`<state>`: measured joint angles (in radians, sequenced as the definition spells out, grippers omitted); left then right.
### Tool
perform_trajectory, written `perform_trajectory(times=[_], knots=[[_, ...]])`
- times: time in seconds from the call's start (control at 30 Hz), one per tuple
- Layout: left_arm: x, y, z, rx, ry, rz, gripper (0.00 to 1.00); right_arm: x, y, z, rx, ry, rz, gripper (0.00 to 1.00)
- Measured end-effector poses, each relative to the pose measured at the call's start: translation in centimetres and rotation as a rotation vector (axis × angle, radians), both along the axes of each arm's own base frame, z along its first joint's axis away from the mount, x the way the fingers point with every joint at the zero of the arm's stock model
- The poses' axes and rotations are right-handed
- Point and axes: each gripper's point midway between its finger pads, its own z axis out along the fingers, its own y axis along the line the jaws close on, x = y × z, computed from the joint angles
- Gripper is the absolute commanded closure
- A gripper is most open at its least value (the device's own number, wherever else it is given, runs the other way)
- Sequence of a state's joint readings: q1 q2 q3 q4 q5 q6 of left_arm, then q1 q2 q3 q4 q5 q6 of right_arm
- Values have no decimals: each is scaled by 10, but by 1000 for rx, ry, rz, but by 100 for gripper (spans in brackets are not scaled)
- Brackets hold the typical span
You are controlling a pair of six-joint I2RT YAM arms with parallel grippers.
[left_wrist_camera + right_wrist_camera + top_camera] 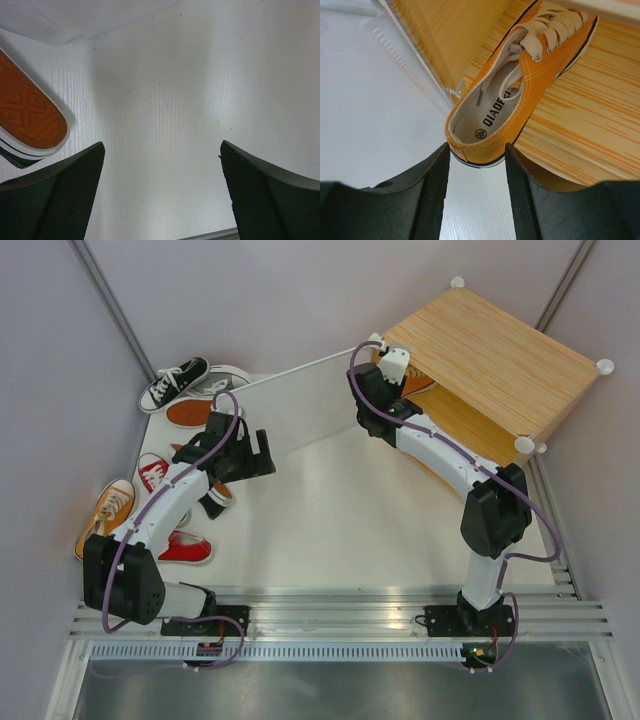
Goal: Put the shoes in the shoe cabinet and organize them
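Observation:
The shoe cabinet stands at the back right, its frosted door swung open to the left. An orange shoe lies on the inner wood shelf, heel hanging over the edge. My right gripper has its half-open fingertips just behind that heel, not around it. In the top view it reaches into the cabinet mouth beside the orange shoe. My left gripper is open over bare floor, with an overturned shoe to its left. The left gripper hovers near the shoe pile.
More shoes lie at the left: a black one, a grey one, a sole-up one, two red ones and an orange one. Walls close in on both sides. A metal rail runs along the near edge.

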<state>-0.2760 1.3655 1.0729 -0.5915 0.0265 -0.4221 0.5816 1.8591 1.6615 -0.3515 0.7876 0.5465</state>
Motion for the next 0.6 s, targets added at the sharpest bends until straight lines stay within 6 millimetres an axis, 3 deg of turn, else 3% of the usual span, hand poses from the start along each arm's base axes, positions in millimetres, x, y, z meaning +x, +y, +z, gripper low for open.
perform_trajectory(times=[0.27,0.37,0.5,0.6], knots=[[1,0,1,-1,-4,0,1,10,-2,1,-15,-19,-45,48],[1,0,1,-1,-4,0,1,12,-2,-1,-16,-19,-50,58],[1,0,1,-1,-4,0,1,13,-2,1,-16,-21,-49,87],[1,0,1,-1,-4,0,1,14,-3,1,-31,-17,-39,99]])
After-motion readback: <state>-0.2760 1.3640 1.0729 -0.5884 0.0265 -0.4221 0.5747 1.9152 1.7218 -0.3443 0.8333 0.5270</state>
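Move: At the cabinet's opening, the right hand has the orange shoe's heel just beyond its half-open fingers; the shoe's middle lies about 8 cm ahead, 6 cm to the right and roughly 2 cm lower. The cabinet's corner post stands some 6 cm left and 4 cm ahead, while the open door's middle is about 20 cm left, level fore and aft, and 8 cm lower. From the left hand, the shoe is about 24 cm ahead, 40 cm right and 7 cm above. Easing forward about 1.5 cm, nearly level, the right hand brings its fingers over the heel of the orange shoe, one on each side of the collar. It then all but stops and closes from about half open to nearly shut, pinching the heel rim between the fingertips, with the wrist holding almost the same tilt. ##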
